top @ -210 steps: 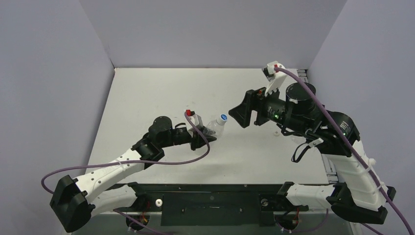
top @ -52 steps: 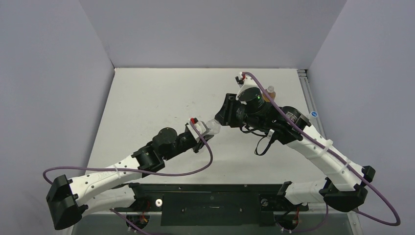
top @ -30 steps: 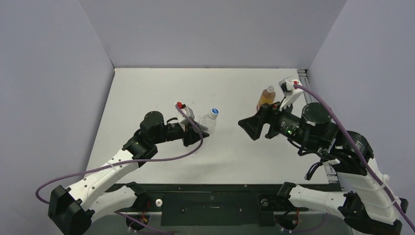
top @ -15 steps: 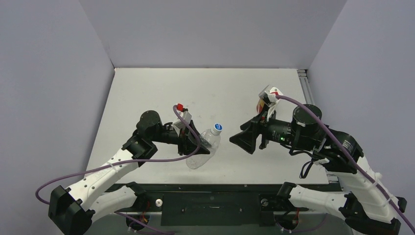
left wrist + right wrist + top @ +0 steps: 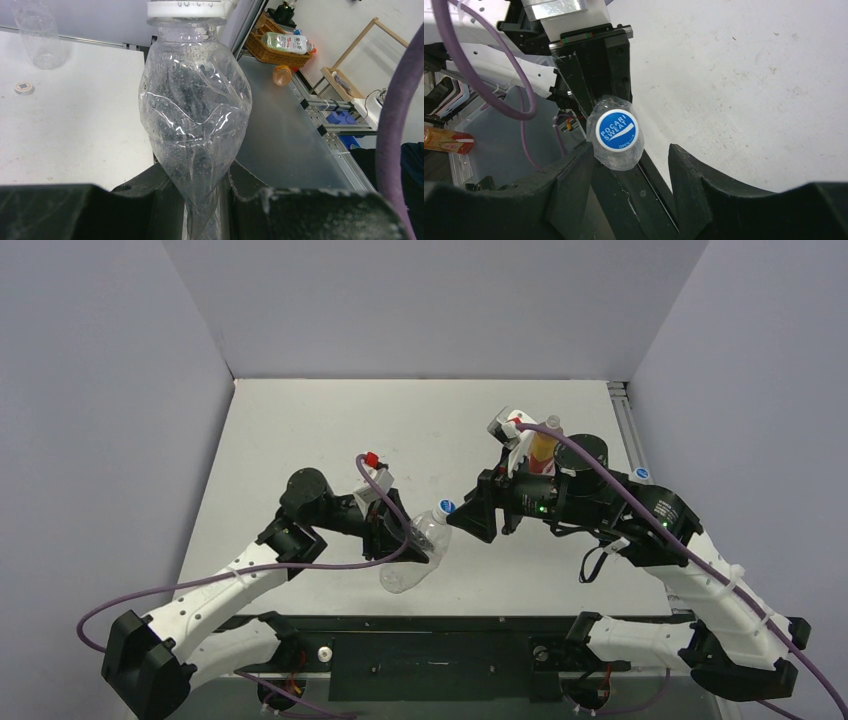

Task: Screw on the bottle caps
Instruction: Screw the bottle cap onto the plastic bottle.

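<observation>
My left gripper (image 5: pixel 400 540) is shut on the crumpled body of the clear bottle (image 5: pixel 412 552), held off the table with its neck pointing right; the squeezed plastic (image 5: pixel 196 115) fills the gap between the jaws. The blue-and-white cap (image 5: pixel 447 507) sits on its neck, and I face it head-on (image 5: pixel 617 130). My right gripper (image 5: pixel 463 517) is open right at the cap, which lies just ahead of the fingertips, nearer the left finger (image 5: pixel 583 159), with a gap to the other. The amber bottle (image 5: pixel 543 447) stands behind my right wrist, partly hidden. A small white cap (image 5: pixel 23 88) lies on the table.
A clear-looking bottle base (image 5: pixel 39 35) stands on the table at the far left of the left wrist view. The metal rail (image 5: pixel 622 425) runs along the table's right edge, with shelves and a basket (image 5: pixel 280 47) beyond. Grey walls close the back and sides.
My right arm has swung left to the bottle's cap with its jaws narrowing. My left arm has brought the clear bottle higher and back toward me, still gripped.
</observation>
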### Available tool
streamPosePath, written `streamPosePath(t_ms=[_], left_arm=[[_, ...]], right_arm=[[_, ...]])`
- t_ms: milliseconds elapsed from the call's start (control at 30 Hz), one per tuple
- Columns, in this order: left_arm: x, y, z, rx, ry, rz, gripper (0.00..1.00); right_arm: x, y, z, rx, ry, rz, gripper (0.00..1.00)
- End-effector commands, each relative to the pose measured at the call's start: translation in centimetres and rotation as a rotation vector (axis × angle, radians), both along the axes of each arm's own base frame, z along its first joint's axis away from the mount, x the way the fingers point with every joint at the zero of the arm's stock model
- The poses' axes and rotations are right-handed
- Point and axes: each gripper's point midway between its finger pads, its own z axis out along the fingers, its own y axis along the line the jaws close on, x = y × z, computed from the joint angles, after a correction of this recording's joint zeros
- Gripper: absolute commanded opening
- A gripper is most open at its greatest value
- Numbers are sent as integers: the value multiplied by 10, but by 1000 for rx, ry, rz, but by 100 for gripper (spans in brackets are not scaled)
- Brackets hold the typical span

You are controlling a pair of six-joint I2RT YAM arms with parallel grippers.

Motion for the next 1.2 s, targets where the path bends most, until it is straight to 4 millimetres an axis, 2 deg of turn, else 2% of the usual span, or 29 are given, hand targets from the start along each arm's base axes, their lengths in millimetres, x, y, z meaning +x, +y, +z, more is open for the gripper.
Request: streamPosePath(t_ms=[0,133,433,767,1000,1133,1167], left_arm=[[-5,-1,12,-40,-43,-37,0],[-3,-3,11,-36,-38,-38,0],[-3,-6,9,-30,-31,-44,0],[-3,-8,9,-31,-39,-46,0],[2,-12,10,-32,-61,-9,0],[26,-16,9,-5,-117,144,0],[38,-18,11,-7,-154,220,0]], right_arm=[[-6,8,30,72,-72,57,51],[-8,10,26,65,-65,70,45],[-8,20,19,56,-45,85,40],[6,21,8,17,-22,10,35],[11,22,-2,2,36,-45,12],[17,20,-4,16,95,-123,3],[18,18,-7,8,109,-144,0]])
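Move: The blue-topped cap, already sitting on the neck of the clear plastic bottle, lies about 3 cm left of my half-open right fingers, level with them fore and aft and some 1 cm lower. The bottle's middle, leaning in my left grip, is roughly 5 cm back, 7 cm left and 7 cm below that right hand. From my left hand the cap is about 5 cm ahead, 4 cm right and 6 cm up. I close my right fingers around the cap until both pads pinch its sides, easing that hand about 1.5 cm left and around 1 cm down over it, after a small draw back. My left hand keeps its hold on the bottle, sinking about 1.5 cm and shifting a centimetre right towards my right hand. At the very end both hands start forward and down together. ##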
